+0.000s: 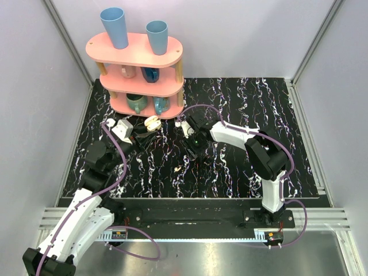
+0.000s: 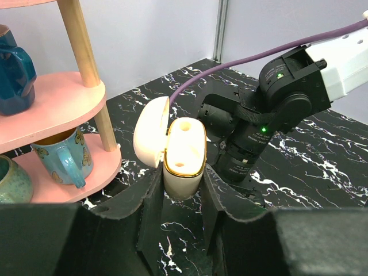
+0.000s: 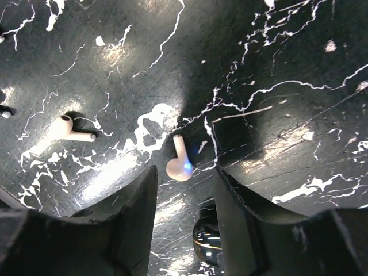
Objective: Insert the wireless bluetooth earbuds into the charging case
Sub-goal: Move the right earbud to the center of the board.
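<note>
The charging case (image 2: 184, 152) is cream-white with a gold rim, and its lid (image 2: 150, 138) hangs open to the left. My left gripper (image 2: 183, 190) is shut on its lower body and holds it upright above the table. In the top view the case (image 1: 152, 122) is by the shelf, at the left gripper (image 1: 146, 131). My right gripper (image 3: 184, 172) is open and points down at the table. One earbud (image 3: 179, 161) lies between its fingertips with a blue light on it. The second earbud (image 3: 72, 129) lies to the left and shows in the top view (image 1: 178, 168). The right gripper (image 1: 194, 148) is at mid-table.
A pink three-tier shelf (image 1: 144, 75) with blue cups and mugs stands at the back left, close to the case; its post and a blue mug (image 2: 63, 161) are just left of the lid. The right arm's wrist (image 2: 270, 115) is right behind the case. A dark shiny round thing (image 3: 210, 244) lies between the right fingers.
</note>
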Robot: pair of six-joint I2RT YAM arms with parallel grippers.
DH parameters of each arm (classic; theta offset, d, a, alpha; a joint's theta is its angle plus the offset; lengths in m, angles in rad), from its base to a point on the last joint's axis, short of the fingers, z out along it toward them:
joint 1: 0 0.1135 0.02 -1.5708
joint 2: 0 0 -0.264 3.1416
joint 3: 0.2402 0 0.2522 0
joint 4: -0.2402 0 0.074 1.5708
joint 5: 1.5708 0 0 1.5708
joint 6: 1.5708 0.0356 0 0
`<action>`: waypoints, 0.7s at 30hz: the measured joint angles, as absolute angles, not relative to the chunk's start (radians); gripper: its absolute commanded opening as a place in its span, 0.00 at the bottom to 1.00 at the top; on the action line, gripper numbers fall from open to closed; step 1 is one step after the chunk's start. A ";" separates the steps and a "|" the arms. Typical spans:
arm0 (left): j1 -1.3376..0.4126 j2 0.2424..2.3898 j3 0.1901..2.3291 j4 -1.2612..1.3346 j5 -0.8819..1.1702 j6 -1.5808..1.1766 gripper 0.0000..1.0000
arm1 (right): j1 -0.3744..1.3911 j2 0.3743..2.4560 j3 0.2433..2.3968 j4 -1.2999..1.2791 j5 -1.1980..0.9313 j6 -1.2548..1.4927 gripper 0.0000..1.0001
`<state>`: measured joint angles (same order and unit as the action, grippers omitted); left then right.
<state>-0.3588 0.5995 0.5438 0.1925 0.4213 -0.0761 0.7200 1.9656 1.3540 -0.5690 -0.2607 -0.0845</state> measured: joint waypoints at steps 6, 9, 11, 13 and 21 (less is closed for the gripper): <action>-0.359 0.599 0.544 0.192 0.421 -0.076 0.00 | 0.721 1.963 1.356 -0.569 -0.197 -0.078 0.49; -0.359 0.597 0.544 0.192 0.420 -0.076 0.00 | 0.721 1.935 1.352 -0.566 -0.186 -0.039 0.44; -0.359 0.593 0.544 0.192 0.414 -0.076 0.00 | 0.721 1.892 1.332 -0.548 -0.197 0.014 0.41; -0.359 0.582 0.542 0.192 0.403 -0.076 0.00 | 0.724 1.825 1.282 -0.490 -0.222 0.090 0.38; -0.359 0.565 0.541 0.196 0.379 -0.078 0.00 | 0.774 1.694 1.081 -0.233 -0.279 0.413 0.22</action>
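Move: The other white earbud, which I go for, lies about 5 cm back and 5 cm to the left of my right hand, on the board just below fingertip height. The blue-lit earbud I have already let go of sits between my open fingers, 1 cm back and 1 cm below; the black case is about 5 cm to my right and 2 cm back. From my left hand, the other white earbud is some 6 cm to the right, roughly level fore and aft, and 28 cm below. Having already released the blue-lit earbud, I ease my right hand barely 1 cm forward off it, then lift about 6 cm and swing back and left, some 4 cm each, across towards the other white earbud. On the way my wrist turns about 20 degrees clockwise, my fingertips tilt out to the left by about as much, and my fingers close to roughly half their gap, empty. ##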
